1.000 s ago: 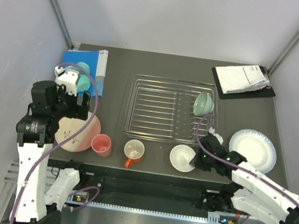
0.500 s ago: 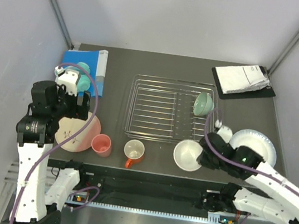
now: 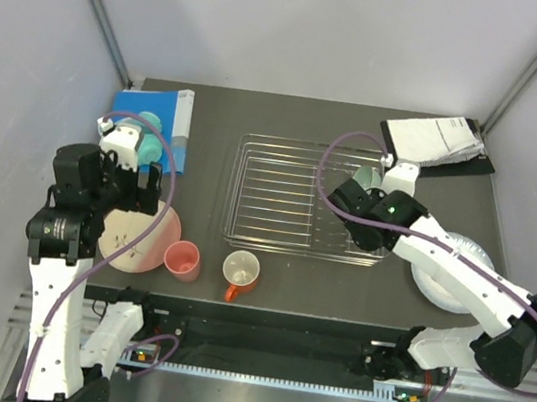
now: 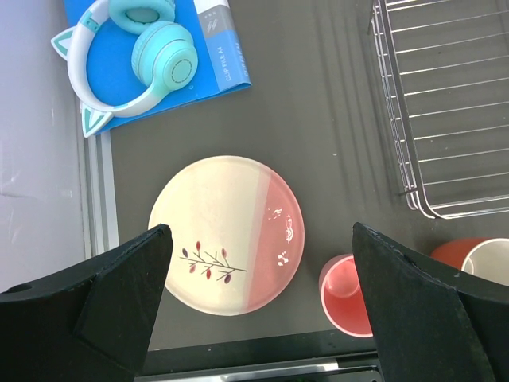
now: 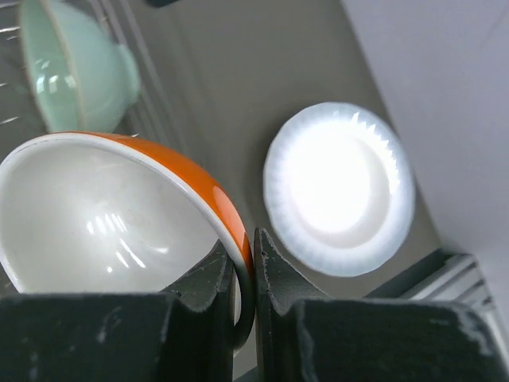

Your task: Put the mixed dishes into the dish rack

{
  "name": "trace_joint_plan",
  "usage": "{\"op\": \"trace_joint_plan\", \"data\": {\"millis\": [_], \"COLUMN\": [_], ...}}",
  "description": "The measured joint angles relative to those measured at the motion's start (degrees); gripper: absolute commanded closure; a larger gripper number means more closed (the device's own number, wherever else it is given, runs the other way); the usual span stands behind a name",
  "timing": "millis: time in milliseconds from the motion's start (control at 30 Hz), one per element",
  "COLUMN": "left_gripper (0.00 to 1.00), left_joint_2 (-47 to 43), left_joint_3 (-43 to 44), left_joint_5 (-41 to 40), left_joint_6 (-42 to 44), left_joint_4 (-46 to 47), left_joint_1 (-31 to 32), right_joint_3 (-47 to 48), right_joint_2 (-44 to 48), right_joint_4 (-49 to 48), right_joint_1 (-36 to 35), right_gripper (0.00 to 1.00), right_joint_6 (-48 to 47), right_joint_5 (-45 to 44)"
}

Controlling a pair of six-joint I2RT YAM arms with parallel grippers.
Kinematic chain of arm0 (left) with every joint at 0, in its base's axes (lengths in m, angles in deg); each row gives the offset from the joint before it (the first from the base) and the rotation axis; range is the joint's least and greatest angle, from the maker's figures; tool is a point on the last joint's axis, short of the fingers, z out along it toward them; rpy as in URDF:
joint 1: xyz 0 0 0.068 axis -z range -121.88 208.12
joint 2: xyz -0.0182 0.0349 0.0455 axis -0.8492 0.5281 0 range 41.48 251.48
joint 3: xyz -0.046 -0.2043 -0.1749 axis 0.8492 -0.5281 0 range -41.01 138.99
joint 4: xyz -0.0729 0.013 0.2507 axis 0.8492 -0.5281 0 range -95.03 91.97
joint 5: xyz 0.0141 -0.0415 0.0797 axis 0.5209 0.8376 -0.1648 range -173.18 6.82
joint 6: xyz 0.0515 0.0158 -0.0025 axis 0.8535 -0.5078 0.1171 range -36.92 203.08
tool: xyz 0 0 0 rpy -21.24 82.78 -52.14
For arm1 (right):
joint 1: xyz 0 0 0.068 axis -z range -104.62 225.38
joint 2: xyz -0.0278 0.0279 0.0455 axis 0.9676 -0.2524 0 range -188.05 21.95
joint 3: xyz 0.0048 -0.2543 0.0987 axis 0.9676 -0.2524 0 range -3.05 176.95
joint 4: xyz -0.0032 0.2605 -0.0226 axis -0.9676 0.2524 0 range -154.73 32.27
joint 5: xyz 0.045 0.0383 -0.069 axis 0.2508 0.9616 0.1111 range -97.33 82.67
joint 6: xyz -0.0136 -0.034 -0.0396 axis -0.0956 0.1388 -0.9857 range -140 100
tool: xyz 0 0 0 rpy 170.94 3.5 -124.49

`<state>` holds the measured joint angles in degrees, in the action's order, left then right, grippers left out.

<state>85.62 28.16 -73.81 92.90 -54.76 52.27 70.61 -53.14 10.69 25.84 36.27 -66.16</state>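
Note:
My right gripper is shut on the rim of the orange white-lined bowl and holds it above the right end of the dish rack; the arm hides the bowl from above. The mint-green bowl stands tilted in the rack beside it. The white shallow bowl sits on the table right of the rack. My left gripper is open, hovering above the cream-and-pink plate. The pink cup and the orange mug stand in front of the rack.
A blue book with teal headphones lies at the back left. White papers on a black board lie at the back right. Grey walls close in both sides.
My right arm has lifted the orange bowl off the table in front of the rack and carried it back over the rack's right end. The left arm has not moved.

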Motion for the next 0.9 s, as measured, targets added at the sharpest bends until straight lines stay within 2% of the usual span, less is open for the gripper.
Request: {"op": "trace_joint_plan", "data": {"millis": [267,900], "left_gripper": [0.01,0.01], "left_joint_2": [1.97,0.39], "left_joint_3": [1.03,-1.14], "left_joint_5": [0.33,1.97], "left_joint_6": [-0.02,-1.99], "left_joint_4": [-0.26,0.15], "left_joint_1": [0.0,0.0], "right_joint_3": [-0.15,-0.94], "right_joint_2": [-2.34,-18.69], "right_joint_4": [1.53,1.64], "right_joint_1": [4.79,0.39], "right_gripper": [1.0,1.0], "right_joint_6": [-4.9,-5.05], "right_joint_5": [-10.16,-12.04]}}
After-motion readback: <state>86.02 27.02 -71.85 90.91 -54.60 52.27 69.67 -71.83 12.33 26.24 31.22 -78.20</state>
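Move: Over the near right part of the dish rack, the right hand still pinches the white bowl by its rim. The rack spot ahead of the green bowl's near side is about 6 cm ahead, 5 cm left and 18 cm below. The green bowl stands some 12 cm ahead, 6 cm left and 16 cm down; the white plate lies about 17 cm right, 2 cm back and 21 cm below. From the left hand that rack spot is roughly 45 cm right, 9 cm ahead and 25 cm down. Swinging left about 4 cm with a slight rise, the right hand then comes back right by as much while sinking nearly 6 cm and edging some 3 cm forward, towards the rack beside the green bowl. All the while it rolls about 30 degrees, its left side dipping, and the shut fingers keep their hold on the white bowl's rim. ##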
